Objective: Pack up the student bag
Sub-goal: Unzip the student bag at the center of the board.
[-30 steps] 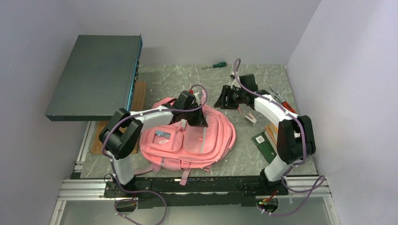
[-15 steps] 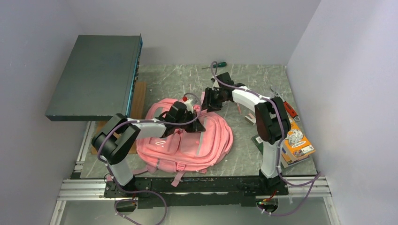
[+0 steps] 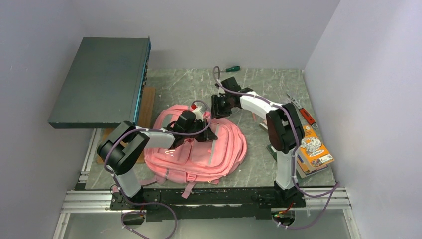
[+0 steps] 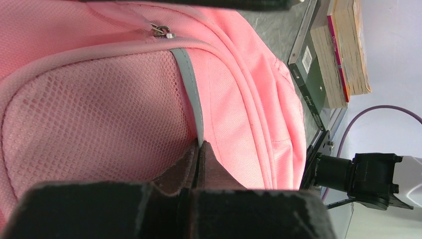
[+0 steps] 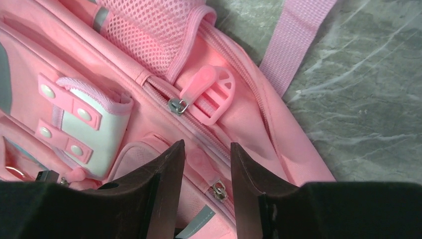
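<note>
The student bag [image 3: 209, 152], a soft pink backpack, lies flat in the middle of the table. My left gripper [image 3: 209, 133] rests on its upper face. In the left wrist view that gripper [image 4: 200, 148] is shut on the bag, pinching it at the grey trim strip [image 4: 191, 84] beside a mesh pocket. My right gripper [image 3: 215, 111] hangs over the bag's top end. It stands open [image 5: 207, 144], its fingers astride a pink zipper pull [image 5: 199, 160] with a metal slider [image 5: 217, 190]. A pink buckle [image 5: 211, 94] and a white label patch [image 5: 92, 130] lie just beyond.
A large dark box [image 3: 102, 82] overhangs the table's left side, above a wooden board [image 3: 147, 102]. A green-handled screwdriver [image 3: 229, 69] lies at the back. Red-handled pliers [image 3: 304, 114], books [image 3: 314, 149] and a green notebook [image 4: 308, 74] are at the right.
My right arm has swung left from the open table to the bag's top, its jaws narrowing. The left arm dragged the bag slightly left and stays shut on it.
</note>
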You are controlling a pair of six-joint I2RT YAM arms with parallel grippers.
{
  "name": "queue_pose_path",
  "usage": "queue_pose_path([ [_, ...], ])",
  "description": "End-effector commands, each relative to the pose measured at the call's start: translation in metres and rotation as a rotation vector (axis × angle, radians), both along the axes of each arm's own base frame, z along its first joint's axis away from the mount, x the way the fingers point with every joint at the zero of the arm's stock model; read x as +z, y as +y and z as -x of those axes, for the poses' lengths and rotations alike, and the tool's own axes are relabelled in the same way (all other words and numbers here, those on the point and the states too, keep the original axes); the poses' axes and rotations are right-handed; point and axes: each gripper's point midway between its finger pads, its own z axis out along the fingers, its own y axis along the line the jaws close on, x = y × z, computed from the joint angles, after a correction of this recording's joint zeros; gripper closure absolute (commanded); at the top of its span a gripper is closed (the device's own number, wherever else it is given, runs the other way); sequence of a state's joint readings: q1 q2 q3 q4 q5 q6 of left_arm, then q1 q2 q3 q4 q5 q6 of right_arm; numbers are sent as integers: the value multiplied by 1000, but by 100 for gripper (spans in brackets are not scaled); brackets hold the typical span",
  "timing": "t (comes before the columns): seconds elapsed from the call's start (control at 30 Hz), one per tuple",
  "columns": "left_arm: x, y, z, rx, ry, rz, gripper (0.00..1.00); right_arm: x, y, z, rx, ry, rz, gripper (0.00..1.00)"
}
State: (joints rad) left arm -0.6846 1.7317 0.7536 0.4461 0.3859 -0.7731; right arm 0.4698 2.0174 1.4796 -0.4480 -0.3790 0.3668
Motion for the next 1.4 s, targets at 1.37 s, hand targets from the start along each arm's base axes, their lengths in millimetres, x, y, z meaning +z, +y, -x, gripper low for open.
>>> queue_pose_path([
  [1.37, -45, 17, 17, 7, 126, -118, 100, -5, -22, 10, 60, -164, 437, 86],
])
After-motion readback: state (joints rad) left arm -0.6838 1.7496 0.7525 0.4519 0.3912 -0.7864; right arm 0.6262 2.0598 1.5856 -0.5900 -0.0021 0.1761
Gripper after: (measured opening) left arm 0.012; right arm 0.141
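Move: Between and just below the right hand's parted fingertips, about 2 cm down, lies the pink zipper tab, with hardly any offset forward or sideways. The looped zipper tab is some 4 cm to its left and 1 cm farther out; the white pouch lies roughly 7 cm left and 5 cm back of the right hand. From the left hand, the pink zipper tab is about 8 cm ahead and 2 cm to the right, 1 cm lower. Easing down about 1.5 cm onto the pink zipper tab, the right hand swings its fingers steeper, by some 25 degrees. They half close, reopen, then close again to pinch the tab between their tips. The left hand stays put, its shut fingertips still resting on the bag by the grey strip. ##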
